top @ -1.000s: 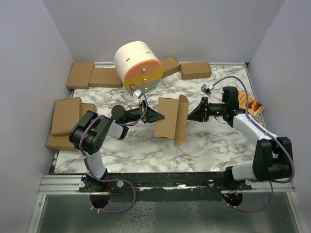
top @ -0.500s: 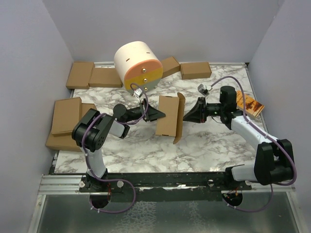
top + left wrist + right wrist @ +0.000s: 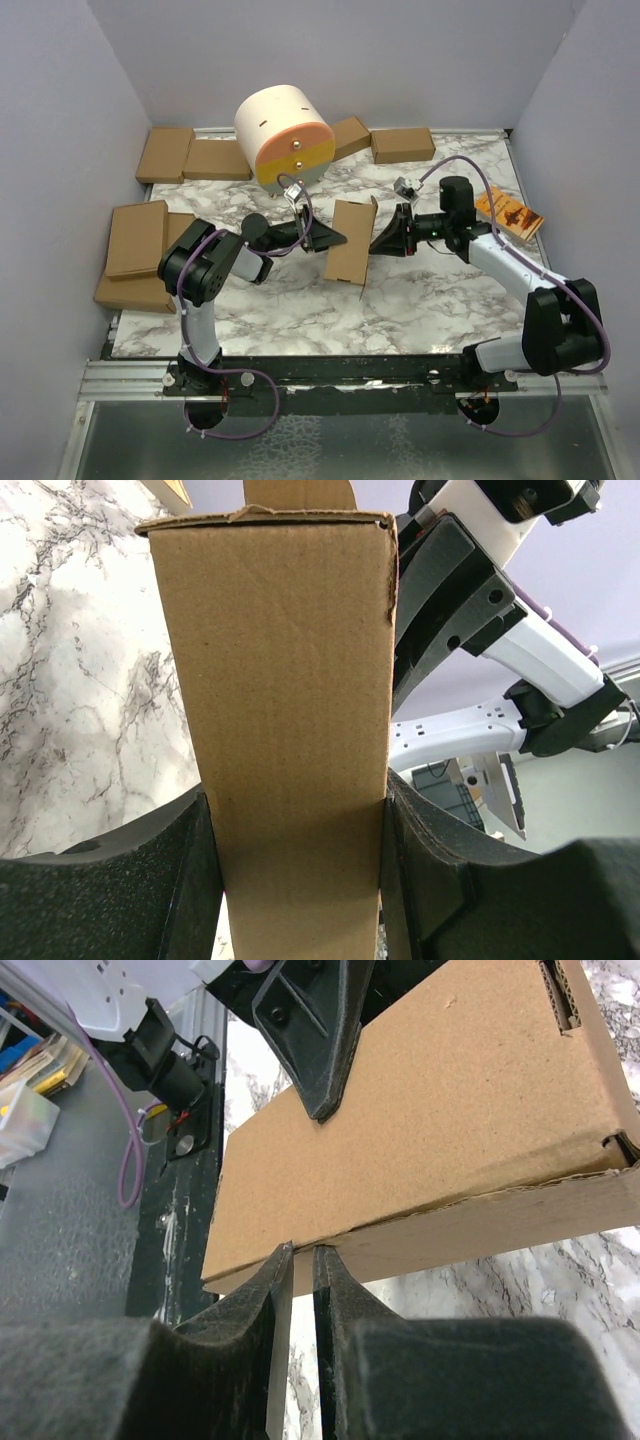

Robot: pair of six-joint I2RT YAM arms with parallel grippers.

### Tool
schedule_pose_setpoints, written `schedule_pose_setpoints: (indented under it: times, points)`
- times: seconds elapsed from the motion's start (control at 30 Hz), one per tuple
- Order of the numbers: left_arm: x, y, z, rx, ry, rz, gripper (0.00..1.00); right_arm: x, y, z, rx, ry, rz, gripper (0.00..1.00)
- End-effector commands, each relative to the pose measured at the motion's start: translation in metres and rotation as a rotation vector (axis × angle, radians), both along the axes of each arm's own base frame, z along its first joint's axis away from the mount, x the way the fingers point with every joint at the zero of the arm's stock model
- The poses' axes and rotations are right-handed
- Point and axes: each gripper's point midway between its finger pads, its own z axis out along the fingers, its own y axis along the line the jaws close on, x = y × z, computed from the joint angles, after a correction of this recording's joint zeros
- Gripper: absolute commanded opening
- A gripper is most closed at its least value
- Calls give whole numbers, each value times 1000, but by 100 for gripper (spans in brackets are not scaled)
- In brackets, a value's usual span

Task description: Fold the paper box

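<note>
The paper box (image 3: 350,252) is a flat brown cardboard box held up on its edge over the middle of the marble table (image 3: 440,300). My left gripper (image 3: 335,240) comes from the left and is shut on the box across its thickness. The left wrist view has the box (image 3: 285,730) wedged between both black fingers (image 3: 150,880). My right gripper (image 3: 377,243) is shut with only a narrow slit between its fingers. Its tips (image 3: 300,1252) press on the seam where the lid meets the box's side wall (image 3: 480,1225). Nothing is between them.
A white and orange cylinder (image 3: 285,135) stands at the back centre. Brown ready-made boxes lie along the back edge (image 3: 190,157) (image 3: 402,144) and stacked at the left (image 3: 135,250). An orange booklet (image 3: 510,212) lies at the right, behind my right arm.
My right gripper has moved left, pushing the flap that stood out from the box flat against it. The left gripper has kept its hold and kept the box about in place.
</note>
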Motion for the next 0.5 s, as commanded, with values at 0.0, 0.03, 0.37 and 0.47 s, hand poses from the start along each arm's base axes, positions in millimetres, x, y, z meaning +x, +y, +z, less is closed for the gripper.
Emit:
schedule_pose_setpoints:
  times: [0.0, 0.03, 0.37, 0.47]
  points:
    - [-12, -4, 45, -132, -248, -1, 30, 0, -3, 11, -20, -90, 23, 18]
    - [-10, -1, 45, -131, -244, 8, 30, 0, -9, 14, -10, -108, 22, 24]
    - [3, 19, 56, -149, -183, 54, 29, -24, -42, 49, 18, -493, 116, 72]
    - [7, 21, 56, -163, -127, 84, 29, -46, -44, 49, 49, -740, 207, 92]
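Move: The lid flap stands folded up against the box's right side, just at my nearly shut right fingertips, about 2 cm left of my right hand and 2 cm lower. The box's middle is some 6 cm left and 1 cm ahead of that hand; the drum-shaped cabinet is roughly 25 cm ahead and 20 cm left. From my left hand, which grips the box, the flap lies about 7 cm right and 2 cm back. I take my right fingertips off the flap, backing out to the right about 4 cm and then climbing some 4.5 cm, while the fingers spread wide and the wrist rolls some 25 degrees about the line of the fingers. My left hand keeps its pinch on the box and eases it forward and left by a centimetre or two. ##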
